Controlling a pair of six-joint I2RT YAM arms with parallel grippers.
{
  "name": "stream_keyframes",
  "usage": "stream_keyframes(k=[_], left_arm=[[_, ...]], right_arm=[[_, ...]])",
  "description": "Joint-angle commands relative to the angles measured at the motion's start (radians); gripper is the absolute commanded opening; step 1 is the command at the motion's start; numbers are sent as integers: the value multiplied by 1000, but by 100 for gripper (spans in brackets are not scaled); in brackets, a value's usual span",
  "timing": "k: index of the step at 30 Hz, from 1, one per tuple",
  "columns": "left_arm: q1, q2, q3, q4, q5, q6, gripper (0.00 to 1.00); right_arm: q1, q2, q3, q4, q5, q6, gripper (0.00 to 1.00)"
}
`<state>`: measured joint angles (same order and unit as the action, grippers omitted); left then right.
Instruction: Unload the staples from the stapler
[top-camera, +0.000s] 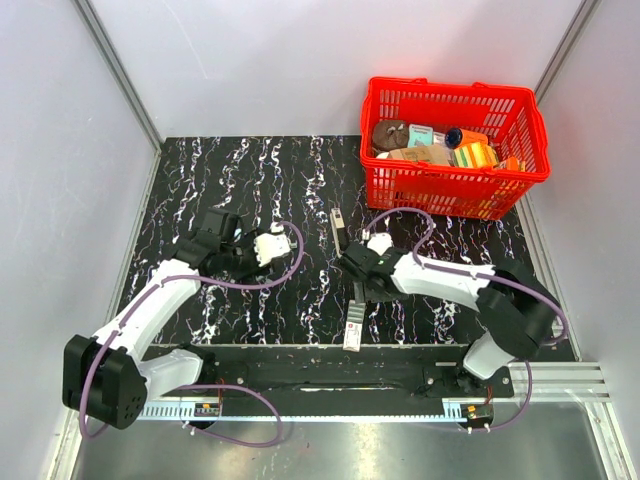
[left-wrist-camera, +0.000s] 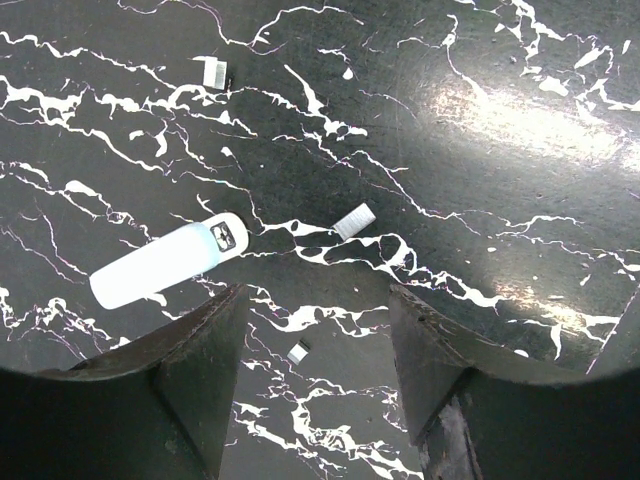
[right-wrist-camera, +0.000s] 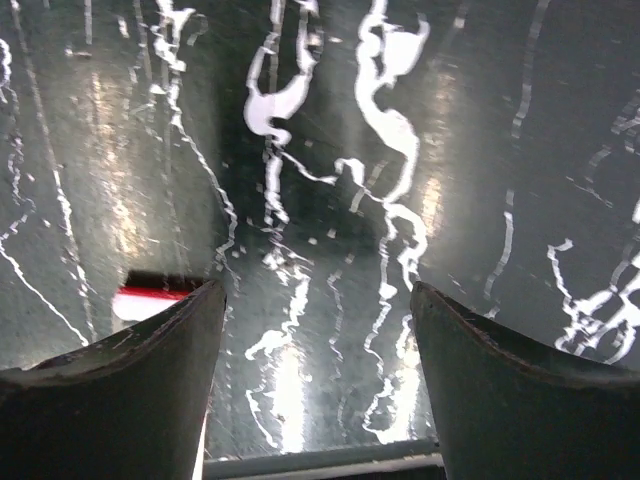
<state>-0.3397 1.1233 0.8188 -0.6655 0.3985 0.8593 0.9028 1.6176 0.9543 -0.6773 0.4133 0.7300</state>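
The stapler (top-camera: 338, 224), a slim black and silvery bar, lies on the black marble table (top-camera: 300, 180) near the middle, just beyond my right gripper (top-camera: 358, 278). It shows in neither wrist view. My right gripper (right-wrist-camera: 315, 290) is open and empty, low over bare table. My left gripper (top-camera: 222, 240) is left of centre, open and empty (left-wrist-camera: 318, 295). In the left wrist view, small silvery staple strips lie on the table: one (left-wrist-camera: 353, 221) ahead of the fingers, one (left-wrist-camera: 298, 351) between them, one (left-wrist-camera: 213, 71) farther off.
A white and pale-blue bar-shaped object (left-wrist-camera: 165, 263) lies ahead of my left finger. A flat box (top-camera: 354, 327) lies near the front edge; its red and white end (right-wrist-camera: 150, 300) shows beside my right gripper's left finger. A red basket (top-camera: 455, 148) with several items stands back right.
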Motion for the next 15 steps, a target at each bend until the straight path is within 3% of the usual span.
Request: stream_keyframes(k=[1,7,15], left_arm=[[1,-36,52,-6,-21,-22,62],[1,-51,62,-16,-21,-36,62],[1,-50,69,-23,-29,-42,62]], right_arm=[[-5,-82,-19,-76,62,42,79],[1,-97,-86,-123,36,117,76],[120,-202,-192,-111,-50,255,44]])
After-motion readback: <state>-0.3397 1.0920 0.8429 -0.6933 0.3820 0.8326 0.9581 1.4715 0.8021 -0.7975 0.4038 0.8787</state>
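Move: The red-and-white striped pack lies flat just to the right hand's left: its middle is about 4 cm left and 5 cm back, some 2 cm below the fingertips. The stapler is about 15 cm ahead and 7 cm left. The table's front edge runs roughly 8 cm straight back. From the waiting left hand, the striped pack is about 20 cm right, 9 cm back and 10 cm down. Back towards the table's front edge and out to the right, the right hand draws off the striped pack's right side, about 5 cm back and 4 cm right, mostly sideways at first and then mostly back. It hops up about a centimetre early on and sinks again to stay low over the table, while its wide-open fingers close to about half on nothing. ##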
